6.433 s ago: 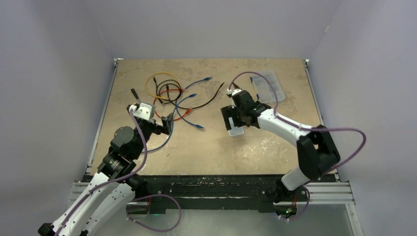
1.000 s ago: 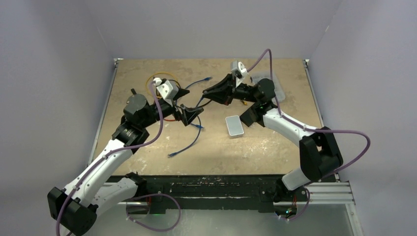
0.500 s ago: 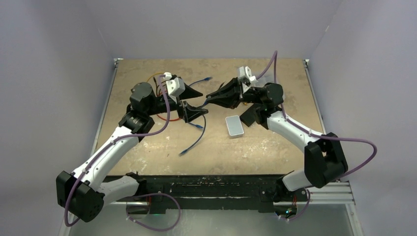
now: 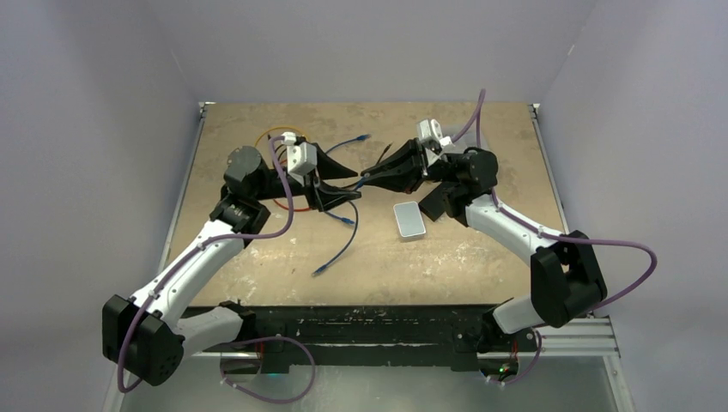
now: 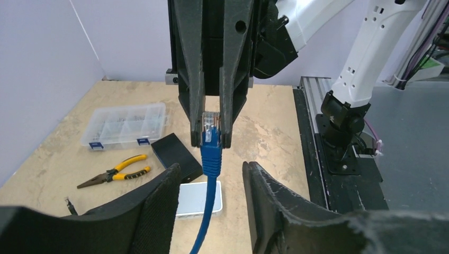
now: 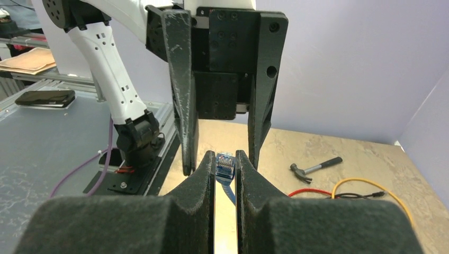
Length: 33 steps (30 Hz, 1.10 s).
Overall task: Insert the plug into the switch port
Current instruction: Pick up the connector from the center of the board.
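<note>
The blue plug (image 6: 225, 164) of a blue cable (image 4: 348, 240) is pinched between the pads of my right gripper (image 6: 225, 156), which is shut on it in mid-air. My left gripper (image 5: 212, 169) faces it tip to tip and is open, with the cable hanging down between its fingers without touching them. In the top view the left gripper (image 4: 356, 184) and right gripper (image 4: 368, 178) meet above the table's middle. The white switch (image 4: 409, 219) lies flat on the table below and to the right; it also shows in the left wrist view (image 5: 198, 198).
A black box (image 5: 174, 151), yellow-handled pliers (image 5: 114, 172) and a clear organiser case (image 5: 124, 124) lie behind the switch. A hammer (image 6: 315, 168) and a tangle of yellow, red and black cables (image 4: 288, 163) lie at the far left. Another blue plug (image 4: 346, 221) rests on the table.
Both arms have closed in until the grippers meet tip to tip. The blue cable's free end has slid right along the table. The switch has not moved.
</note>
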{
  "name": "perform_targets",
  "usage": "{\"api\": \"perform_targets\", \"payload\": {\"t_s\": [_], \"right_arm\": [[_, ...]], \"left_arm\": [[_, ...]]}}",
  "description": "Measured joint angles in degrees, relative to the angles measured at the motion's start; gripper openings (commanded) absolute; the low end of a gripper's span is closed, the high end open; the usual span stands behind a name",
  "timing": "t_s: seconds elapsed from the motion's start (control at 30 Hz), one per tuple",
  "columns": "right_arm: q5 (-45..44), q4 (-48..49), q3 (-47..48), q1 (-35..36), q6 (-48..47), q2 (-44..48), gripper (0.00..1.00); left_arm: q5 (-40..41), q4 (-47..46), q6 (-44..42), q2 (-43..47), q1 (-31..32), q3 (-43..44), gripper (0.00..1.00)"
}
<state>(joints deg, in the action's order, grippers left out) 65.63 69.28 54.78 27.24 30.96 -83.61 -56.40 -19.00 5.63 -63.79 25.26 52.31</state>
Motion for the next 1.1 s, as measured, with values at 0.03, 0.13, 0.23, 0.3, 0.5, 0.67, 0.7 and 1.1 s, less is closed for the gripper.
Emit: {"api": "perform_targets", "payload": {"t_s": [0.03,0.13,0.23,0.3,0.5,0.67,0.7,1.1], "right_arm": [[0.00,0.94,-0.15,0.00,0.72,0.00,0.00],[0.15,5.53,-0.66,0.00,3.65,-0.59,0.00],[0.39,10.58,-0.87,0.00,7.10,-2.29,0.00],[0.83,13.27,-0.92,0.00,9.66,-3.61,0.00],[2.45,17.00,-0.90,0.00,21.90,-8.74,0.00],[2.99,18.45,-0.02,-0.17,31.80,-12.39,0.00],[3.10,18.45,-0.02,-0.20,32.54,-12.55,0.00],[6.75,18.43,0.63,-0.55,34.51,-12.66,0.00]], "left_arm": [[-0.46,-0.94,0.57,-0.22,-0.02,-0.24,0.41],[-1.88,-3.89,2.56,-1.38,-0.11,-1.27,0.38],[-3.10,-6.12,4.46,-2.75,-0.13,-1.86,0.36],[-3.96,-7.23,5.86,-3.69,-0.11,-1.99,0.35],[-6.91,-11.17,10.19,-5.64,-0.15,-2.47,0.20],[-7.32,-11.34,12.09,-7.02,-0.81,-3.37,0.18],[-7.48,-11.19,12.33,-7.23,-0.83,-3.41,0.19],[-8.13,-5.25,9.70,-7.80,0.28,-2.43,0.22]]}}
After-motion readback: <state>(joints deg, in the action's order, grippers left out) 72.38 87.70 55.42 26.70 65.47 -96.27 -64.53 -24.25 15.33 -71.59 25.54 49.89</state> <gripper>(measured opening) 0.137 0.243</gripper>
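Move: Between the two grippers, the blue connector is still in the right hand's fingers, about 3 cm to the right of the left hand's point and roughly 1 cm above it. From the right hand, the half-open left gripper lies some 3 cm to its left and 1 cm lower. Some 25 cm below the left hand lie the white case, 13 cm right and 2 cm ahead, the black box, 21 cm right and 6 cm ahead, and a loose blue plug, 2 cm left and 2 cm ahead. Closing from half open, the left gripper sinks about 5 cm and edges some 1.5 cm right onto the blue connector, pinching its boot end just beside the right fingertips. The right hand keeps its grip and sinks as far alongside, rolling some 25 degrees so its forward side tips down, with a slight counter-clockwise turn; the left tips the same way by about half as much. ##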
